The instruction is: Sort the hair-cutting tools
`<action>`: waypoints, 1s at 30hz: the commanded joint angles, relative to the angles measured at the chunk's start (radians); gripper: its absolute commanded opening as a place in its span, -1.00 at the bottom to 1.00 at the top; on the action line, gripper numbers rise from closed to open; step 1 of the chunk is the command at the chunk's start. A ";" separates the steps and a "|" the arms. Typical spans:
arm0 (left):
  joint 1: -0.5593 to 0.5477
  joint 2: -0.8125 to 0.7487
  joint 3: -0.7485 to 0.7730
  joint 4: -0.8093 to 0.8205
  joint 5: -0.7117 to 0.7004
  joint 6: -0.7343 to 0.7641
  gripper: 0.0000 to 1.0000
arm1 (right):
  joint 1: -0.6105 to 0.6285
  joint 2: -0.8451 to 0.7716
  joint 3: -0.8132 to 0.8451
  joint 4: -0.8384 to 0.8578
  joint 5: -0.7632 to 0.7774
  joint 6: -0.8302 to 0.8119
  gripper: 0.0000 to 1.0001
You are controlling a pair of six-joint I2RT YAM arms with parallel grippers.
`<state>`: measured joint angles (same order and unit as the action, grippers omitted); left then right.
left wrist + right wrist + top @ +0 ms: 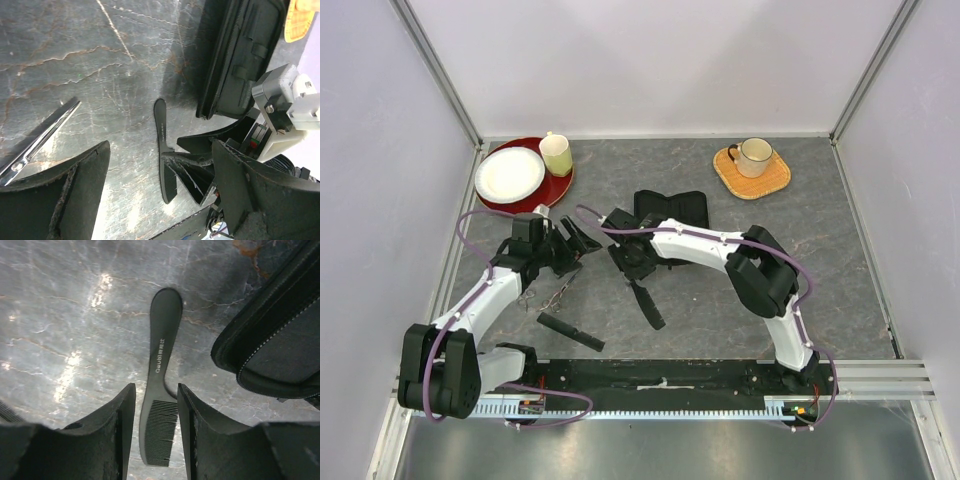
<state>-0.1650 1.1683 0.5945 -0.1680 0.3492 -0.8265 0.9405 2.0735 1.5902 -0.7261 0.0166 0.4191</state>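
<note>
A black comb with a handle (161, 365) lies flat on the grey table, its toothed end between the fingers of my right gripper (156, 390). The jaws stand open, with a gap on each side of the comb. From above, this comb (648, 305) sits just in front of the right gripper (632, 265). A second black comb (570, 331) lies to the front left. Silver scissors (550, 296) rest beside the left arm, and one blade (42, 132) shows in the left wrist view. My left gripper (570, 245) hangs wide open and holds nothing.
A black zip case (672, 210) lies open just behind the right gripper, close to its fingers (200, 420). At the back left are a red plate (560, 185), a white plate (510, 173) and a pale cup (556, 154). At the back right, a mug (754, 155) stands on a woven mat.
</note>
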 commanded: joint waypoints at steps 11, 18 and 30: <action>-0.002 -0.002 0.034 -0.034 -0.036 0.036 0.77 | 0.006 0.053 0.019 -0.001 0.049 -0.057 -0.07; -0.002 0.002 0.050 -0.091 -0.098 0.035 0.76 | 0.018 0.068 0.005 -0.003 0.057 -0.065 -0.19; -0.002 0.011 0.053 -0.110 -0.096 0.033 0.76 | 0.032 0.074 0.001 -0.012 0.072 -0.048 -0.65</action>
<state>-0.1650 1.1717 0.6109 -0.2771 0.2615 -0.8246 0.9604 2.1216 1.5917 -0.7235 0.0769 0.3626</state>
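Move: Just under the right hand, roughly 2 cm down and 1 cm back and to the right, lies the middle of the handled comb. From that hand, the black case is about 12 cm ahead and 9 cm right, and the second comb some 12 cm back and 13 cm left. The dark scissors lie about 6 cm back, 6 cm left and 8 cm below the left hand; from it the handled comb is 6 cm back, 11 cm right. Sinking about 2 cm with a slight shift right and forward, the open right gripper comes down astride the handled comb where handle meets teeth. It then stays low, eases back a touch, and halves its opening to pinch the comb's sides. The left hand, fingers still wide, drifts some 2 cm left and down towards the dark scissors. ##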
